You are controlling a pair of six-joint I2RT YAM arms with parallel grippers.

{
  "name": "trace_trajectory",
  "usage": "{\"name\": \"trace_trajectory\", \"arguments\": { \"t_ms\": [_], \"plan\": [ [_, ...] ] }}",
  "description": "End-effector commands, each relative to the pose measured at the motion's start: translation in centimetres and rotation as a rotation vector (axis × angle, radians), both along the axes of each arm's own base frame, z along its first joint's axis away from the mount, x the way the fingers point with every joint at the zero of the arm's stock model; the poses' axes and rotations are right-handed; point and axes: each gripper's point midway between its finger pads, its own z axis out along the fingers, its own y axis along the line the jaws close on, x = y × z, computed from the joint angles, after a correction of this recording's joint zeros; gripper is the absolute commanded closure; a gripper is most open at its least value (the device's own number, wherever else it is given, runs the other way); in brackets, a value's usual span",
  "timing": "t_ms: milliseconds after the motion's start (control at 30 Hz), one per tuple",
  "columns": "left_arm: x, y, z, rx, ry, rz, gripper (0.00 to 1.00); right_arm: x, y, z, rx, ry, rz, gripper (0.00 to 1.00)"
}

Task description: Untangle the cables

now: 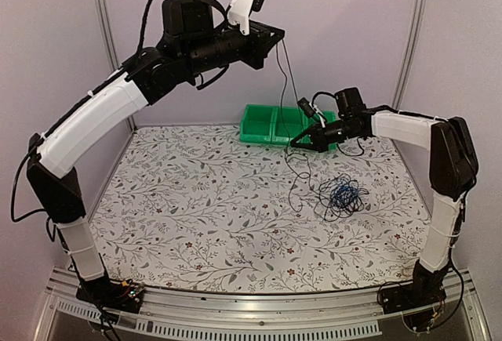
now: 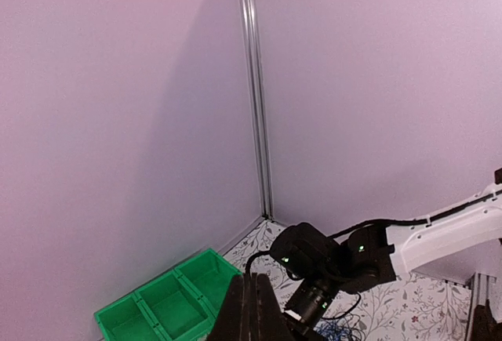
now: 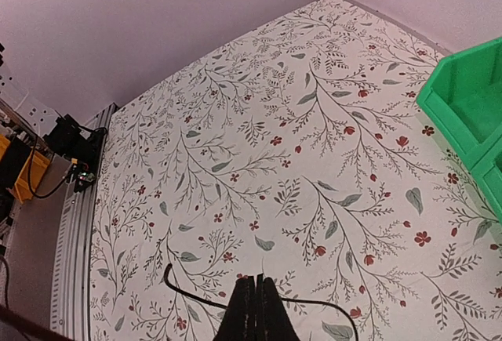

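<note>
The cables (image 1: 343, 194) lie as a loose tangle of thin black and blue wires on the flowered table, right of centre. A bit of the blue shows low in the left wrist view (image 2: 337, 330). My left gripper (image 1: 279, 39) (image 2: 252, 280) is raised high near the back wall, shut on a thin black cable (image 1: 285, 90). That cable hangs down in two strands. One strand meets the tips of my right gripper (image 1: 293, 143) (image 3: 256, 280), which is shut on it well above the table. Below, the cable (image 3: 176, 288) trails over the cloth.
A green bin (image 1: 274, 124) (image 2: 169, 306) (image 3: 471, 114) with compartments stands at the back against the wall, just behind my right gripper. The right arm's wrist (image 2: 314, 266) is below and to the right of my left gripper. Frame posts stand in the back corners.
</note>
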Motion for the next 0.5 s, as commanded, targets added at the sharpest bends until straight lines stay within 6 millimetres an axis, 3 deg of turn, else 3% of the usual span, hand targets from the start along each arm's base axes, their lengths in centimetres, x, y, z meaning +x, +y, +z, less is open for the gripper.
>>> {"name": "trace_trajectory", "arguments": {
  "t_ms": [0,67,167,267,333,400,467],
  "plan": [
    [-3.3,4.9,11.6,-0.235,-0.25,0.077,1.0,1.0,-6.4,-10.0,-0.148,0.252,-0.187,1.0],
    [-3.1,5.1,11.5,-0.227,-0.257,0.094,1.0,0.8,-7.2,-10.2,-0.156,0.255,-0.189,1.0],
    [-2.3,4.4,9.6,-0.175,-0.241,0.109,1.0,0.7,-7.2,-7.3,-0.144,0.191,-0.159,1.0],
    [-1.2,3.5,7.4,-0.138,-0.197,0.127,1.0,0.4,-6.7,-2.6,-0.111,0.132,-0.109,0.86],
    [-0.7,3.3,7.1,-0.146,-0.181,0.14,1.0,0.0,-6.7,-0.2,-0.102,0.095,-0.083,0.73],
    [-0.7,3.6,8.0,-0.182,-0.189,0.15,1.0,-0.6,-6.9,0.7,-0.11,0.065,-0.067,0.62],
    [-1.0,4.2,9.6,-0.227,-0.218,0.154,1.0,-1.2,-7.0,0.3,-0.114,0.059,-0.06,0.54]
  ]
}}
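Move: My right hand, shut on the cable strand, has the blue-black tangle about 16 cm to its right, some 3 cm back and 17 cm below. The green tray's middle stands roughly 28 cm ahead of that hand, level sideways and about 16 cm lower. From my left hand, which grips the cable up high, the tangle is about 20 cm to the right, 3 cm ahead and 50 cm below. I sweep my right hand about 6 cm to the right towards the tangle, sinking some 3 cm at first and easing up a little as its fingers open on the strand. My left hand keeps its pinch on the cable up high, dips about 4 cm, then rises some 6 cm with a small tilt, ending slightly above where it began. ##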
